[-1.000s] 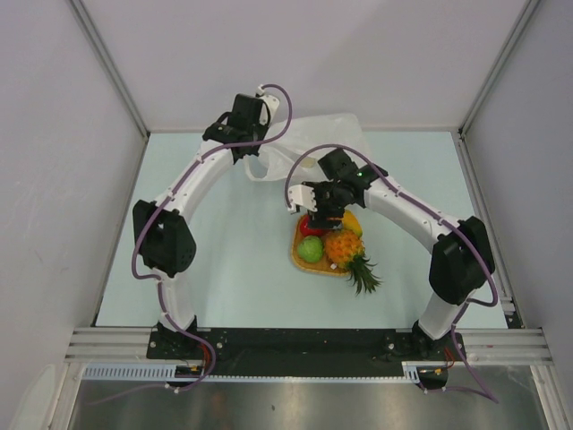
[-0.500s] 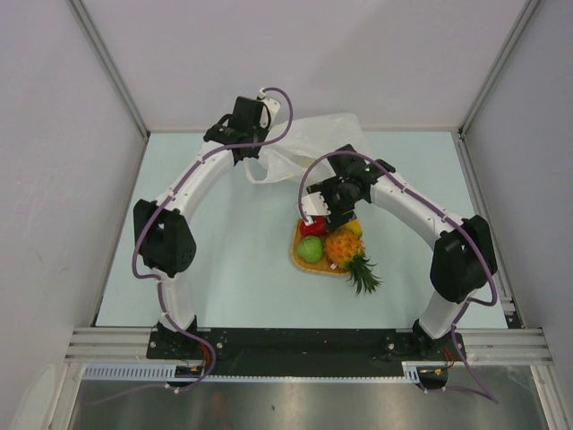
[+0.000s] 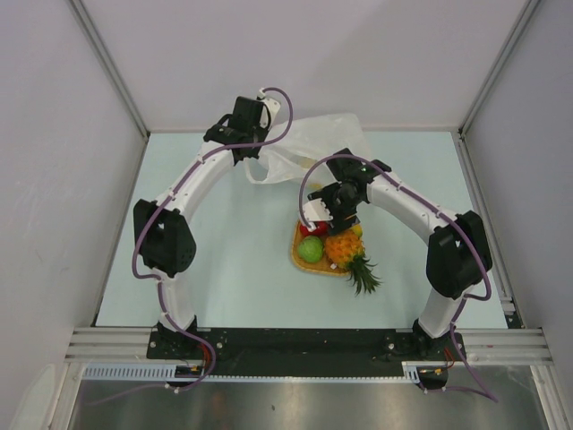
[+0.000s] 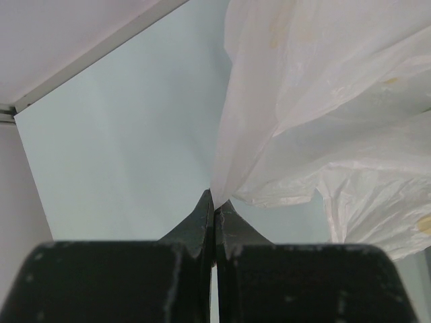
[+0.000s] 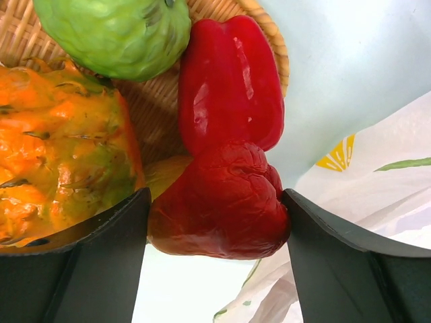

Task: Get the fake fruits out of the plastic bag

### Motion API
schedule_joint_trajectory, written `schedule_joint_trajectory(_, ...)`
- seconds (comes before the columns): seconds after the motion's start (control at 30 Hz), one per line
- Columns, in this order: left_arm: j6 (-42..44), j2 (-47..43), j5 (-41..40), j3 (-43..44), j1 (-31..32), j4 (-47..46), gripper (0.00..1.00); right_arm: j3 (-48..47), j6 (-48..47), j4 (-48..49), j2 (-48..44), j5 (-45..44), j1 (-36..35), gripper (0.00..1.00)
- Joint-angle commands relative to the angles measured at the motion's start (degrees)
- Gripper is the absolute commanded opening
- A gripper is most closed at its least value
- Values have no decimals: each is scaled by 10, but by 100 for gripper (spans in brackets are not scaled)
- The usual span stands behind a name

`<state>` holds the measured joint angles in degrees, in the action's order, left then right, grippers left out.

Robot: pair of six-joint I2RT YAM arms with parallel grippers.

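My left gripper is shut on an edge of the translucent white plastic bag, holding it up at the back of the table. My right gripper has its fingers around a wrinkled dark red fruit, which touches both fingers just above the near rim of the woven tray. On the tray lie a glossy red piece, a green apple, the pineapple and a yellow mango. From above, the right gripper hovers over the tray's back edge.
The orange woven tray sits mid-table, and the pineapple's green crown sticks out over its front right. The bag's printed side lies right behind the tray. White walls close in the table on three sides.
My right gripper has turned and shifted a little to the right over the tray, carrying the red fruit. The left arm and the bag have stayed put.
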<state>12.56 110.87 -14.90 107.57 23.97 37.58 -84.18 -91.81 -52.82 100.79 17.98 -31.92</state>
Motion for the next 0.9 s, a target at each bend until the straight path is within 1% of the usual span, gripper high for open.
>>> schedule_joint_trajectory(0.0,6,-11,-10,18,1,-10,0,-5,-35,-13,7,-2,5,78)
schedule_joint_trajectory(0.2,5,0,-9,29,1,-9,0,-5,-50,-12,9,1,5,83)
schedule_joint_trajectory(0.3,5,2,-8,33,1,-8,0,-5,-64,-16,5,5,5,87)
schedule_joint_trajectory(0.33,4,1,-7,33,1,-8,0,-5,-71,-19,5,6,5,95)
schedule_joint_trajectory(0.37,4,3,-7,34,1,-8,0,-5,-74,-21,2,5,5,95)
schedule_joint_trajectory(0.53,4,3,-7,34,2,-6,0,-5,-85,-31,-2,2,4,97)
schedule_joint_trajectory(0.87,4,2,-2,32,1,-5,0,-7,-68,-1,-33,28,4,97)
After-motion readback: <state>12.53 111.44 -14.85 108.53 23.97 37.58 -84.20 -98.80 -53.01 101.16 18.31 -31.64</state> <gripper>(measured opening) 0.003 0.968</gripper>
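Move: Just under the right hand, which holds a red fruit, lies the yellow fruit it is to rest on: about 2 cm back, 2 cm to its right and 4 cm lower. At similar depth, the red pepper sits some 8 cm left and 3 back, the pineapple body about 9 cm straight back, the green fruit roughly 9 cm left and 9 back. From the left hand the yellow fruit is some 17 cm back, 26 to the right and 13 below. Opening its fingers wide around the red fruit, the right hand lets go of it over the yellow fruit at the basket's far edge. The hand itself almost stays in place, turning only some 5 degrees counter-clockwise, and its rear finger pushes against the pineapple as it spreads. The left hand holds still, keeping its pinch on the plastic bag. ##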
